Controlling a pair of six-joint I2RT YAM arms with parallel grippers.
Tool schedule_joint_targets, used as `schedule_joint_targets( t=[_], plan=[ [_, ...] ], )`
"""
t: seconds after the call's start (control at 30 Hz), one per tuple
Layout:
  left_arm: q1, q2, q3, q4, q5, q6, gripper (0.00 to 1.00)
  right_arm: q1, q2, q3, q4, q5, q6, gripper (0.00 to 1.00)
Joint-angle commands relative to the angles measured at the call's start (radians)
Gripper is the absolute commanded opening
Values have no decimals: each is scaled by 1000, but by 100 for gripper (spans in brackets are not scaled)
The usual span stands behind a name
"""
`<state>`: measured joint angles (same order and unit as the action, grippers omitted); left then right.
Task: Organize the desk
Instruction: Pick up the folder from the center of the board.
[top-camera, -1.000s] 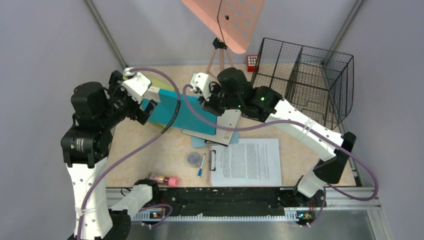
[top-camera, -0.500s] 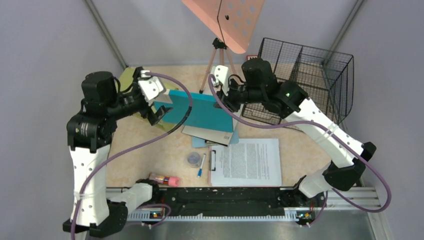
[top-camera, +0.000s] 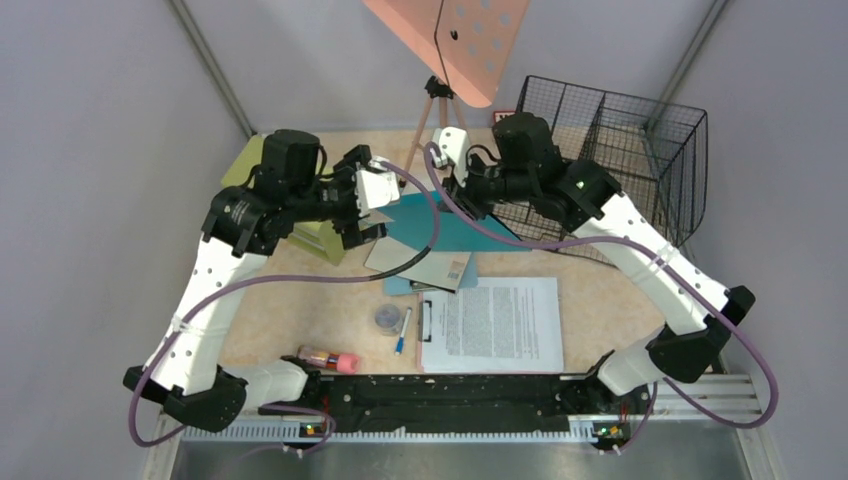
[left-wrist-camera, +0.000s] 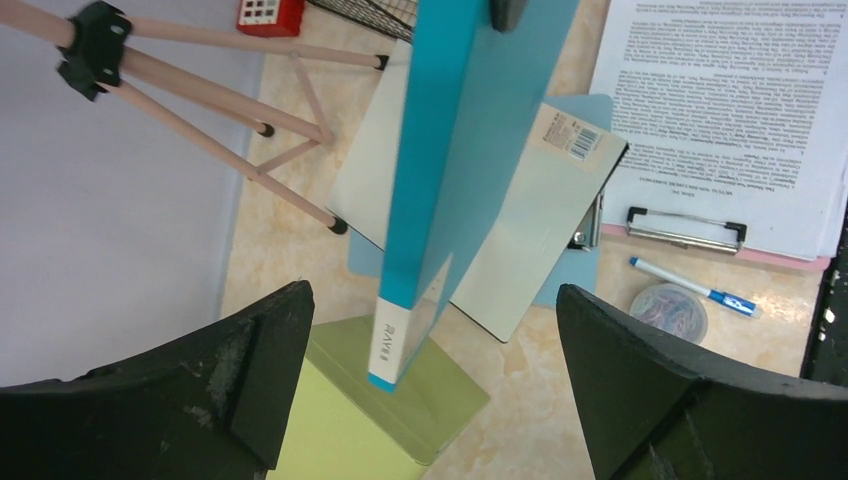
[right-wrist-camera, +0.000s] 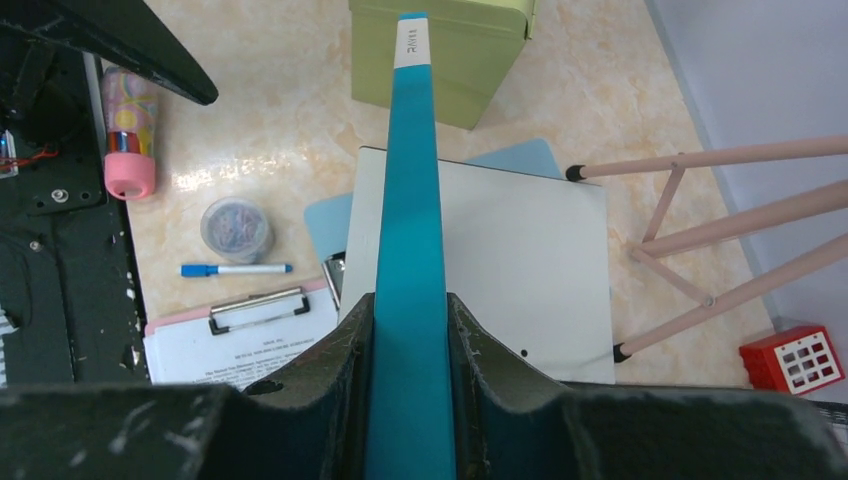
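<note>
The desk (top-camera: 290, 300) is a pale marbled tabletop. My right gripper (right-wrist-camera: 412, 340) is shut on a teal book (right-wrist-camera: 412, 190), which it holds on edge above the desk. The book's white-labelled end (left-wrist-camera: 392, 340) hangs over a green box (left-wrist-camera: 340, 420). In the top view the teal book (top-camera: 455, 228) shows between the two wrists. My left gripper (left-wrist-camera: 440, 390) is wide open at that end of the book, its fingers (left-wrist-camera: 255, 370) apart from the book. My right gripper (top-camera: 470, 190) is at the middle of the book's upper edge, near the basket.
A white-covered book (top-camera: 430, 262) lies on a pale blue sheet under the teal one. A clipboard with a printed page (top-camera: 495, 322), a blue-capped pen (top-camera: 402, 330), a clip jar (top-camera: 387, 318) and a pink-capped bottle (top-camera: 328, 358) are nearer. A wire basket (top-camera: 610, 165) and a tripod (top-camera: 437, 110) stand behind.
My left arm has swung right, bringing its open gripper to the book's left end. The right gripper has moved the teal book a little up and to the right.
</note>
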<state>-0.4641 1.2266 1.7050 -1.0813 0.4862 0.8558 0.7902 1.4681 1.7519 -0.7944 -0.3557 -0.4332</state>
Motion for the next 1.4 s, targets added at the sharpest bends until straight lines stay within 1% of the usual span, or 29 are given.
schedule_joint_targets(
  t=[0.0, 0.13, 0.43, 0.6, 0.73, 0.77, 0.9, 1.1, 1.2, 1.27, 1.3, 1.37],
  plan=[
    [-4, -32, -57, 88, 24, -9, 97, -51, -68, 0, 48, -63, 16, 0],
    [-3, 0, -65, 123, 87, -7, 97, -79, -92, -4, 41, -141, 23, 0],
    [-12, 130, -2, 194, 215, -7, 98, -147, -106, 21, 44, -286, 64, 0],
    [-55, 179, 9, 185, 218, 14, 98, -160, -106, 40, 35, -318, 67, 0],
    [-90, 209, 24, 169, 218, 30, 92, -179, -113, 38, 40, -350, 79, 0],
    [-95, 214, 25, 168, 219, 31, 89, -185, -115, 37, 42, -359, 85, 0],
    [-101, 230, 23, 160, 233, 23, 69, -196, -126, 25, 47, -362, 90, 0],
    [-111, 235, -16, 128, 246, 33, 48, -207, -146, 0, 64, -364, 98, 0],
    [-120, 259, -11, 101, 251, 34, 30, -209, -146, 0, 68, -367, 103, 0],
    [-127, 278, 8, 77, 261, 26, 12, -210, -146, -2, 67, -364, 106, 0],
    [-127, 290, 21, 64, 263, 18, 1, -210, -146, -3, 68, -361, 106, 0],
    [-128, 301, 44, 62, 271, -22, 0, -212, -151, -8, 68, -350, 109, 0]
  ],
)
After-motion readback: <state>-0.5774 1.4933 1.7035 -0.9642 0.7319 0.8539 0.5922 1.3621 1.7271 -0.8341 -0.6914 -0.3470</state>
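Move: The teal folder hangs from the right gripper, its middle about 12 cm to the right of the open left hand, 1 cm ahead and 12 cm below; the near left end of the spine is only some 3 cm right, 3 cm ahead and 10 cm down. Of the left hand, the white binder is 10 cm right, 6 cm ahead, 30 cm below; the green box 18 cm left, 12 cm ahead, 24 cm below. From the right hand, the folder's middle is 12 cm below and 1 cm left. Bring the open left gripper about 10 cm to the right and 5 cm down over the folder's left end, easing a little forward and then back, turning the wrist some 15 degrees clockwise. Then close the fingers across the spine, pinching it left of the right gripper. Meanwhile keep the right grip and draw that hand 4 cm right and 3 cm up, rolling its left side up. ##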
